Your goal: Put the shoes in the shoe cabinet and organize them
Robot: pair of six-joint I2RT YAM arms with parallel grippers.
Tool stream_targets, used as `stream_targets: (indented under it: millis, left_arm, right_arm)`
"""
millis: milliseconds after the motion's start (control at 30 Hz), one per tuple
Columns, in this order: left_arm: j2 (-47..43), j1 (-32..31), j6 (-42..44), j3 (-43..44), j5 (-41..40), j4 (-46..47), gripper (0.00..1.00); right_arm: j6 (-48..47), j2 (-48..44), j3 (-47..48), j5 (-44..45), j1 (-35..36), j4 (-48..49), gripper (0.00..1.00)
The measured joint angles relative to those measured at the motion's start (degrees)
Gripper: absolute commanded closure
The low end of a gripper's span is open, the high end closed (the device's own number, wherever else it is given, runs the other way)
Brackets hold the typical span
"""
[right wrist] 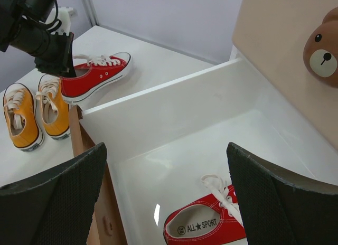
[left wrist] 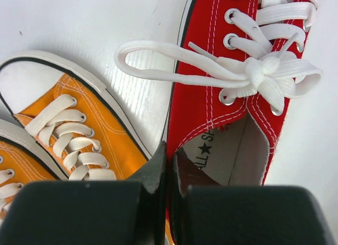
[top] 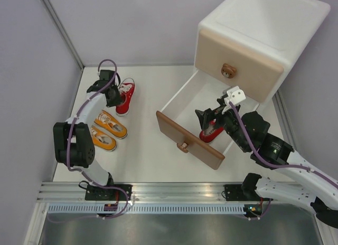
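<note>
One red shoe [top: 127, 92] is held just above the white table at the back left. My left gripper [top: 113, 96] is shut on its inner side wall beside the heel opening [left wrist: 168, 156]; one finger is inside the shoe [left wrist: 211, 97], the other outside. Two orange shoes [top: 112, 123] [top: 103, 139] lie side by side just in front of it. The shoe cabinet [top: 264, 34] stands at the back right with its brown lower drawer [top: 189, 140] pulled out. A second red shoe [right wrist: 211, 229] lies inside that drawer. My right gripper [right wrist: 166, 150] hangs open above it, holding nothing.
The beige upper drawer [top: 237, 57] is closed, with its bear-head knob [right wrist: 322, 55] near my right wrist. Grey walls enclose the table on the left and at the back. The drawer's white walls [right wrist: 158, 105] surround the red shoe inside.
</note>
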Motion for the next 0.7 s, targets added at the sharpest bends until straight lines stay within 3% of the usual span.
stream_targets:
  millis: [200,700]
  left_arm:
    - [-6.40,-1.46,-0.02,3.85,1.68,-1.70,0.98]
    - [-18.43,-12.33,0.07,13.57,6.99,-3.85,0.98]
  right_arm:
    - [-0.35,-1.33,0.00,0.00,0.00,-0.07,0.02]
    - [-0.72,-3.10,0.00,0.02,0.02,-0.04,0.02]
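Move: The left hand already holds the red shoe by its side wall near the heel. The open drawer's middle is about 35 cm to its right, some 5 cm back and 2 cm lower, and the first red shoe lies in it about 37 cm right and 12 cm back. The near orange shoe is 9 cm back and 6 cm left, the outer one 15 cm back and 12 cm left, both 7 cm below. From the right hand, the drawer's middle is about 11 cm ahead, 5 cm left and 27 cm below. The left hand keeps its pinch on the shoe's side wall and carries the red shoe quickly upward by about 21 cm, at first almost straight up from beside the orange shoes, then bending right as well, closing some 10 cm of the sideways gap to the open drawer. On the way the wrist tips the fingers up from their downward slant by nearly 30 degrees and turns somewhat clockwise, while the open, empty right hand eases up and back a centimetre or two above the drawer. ##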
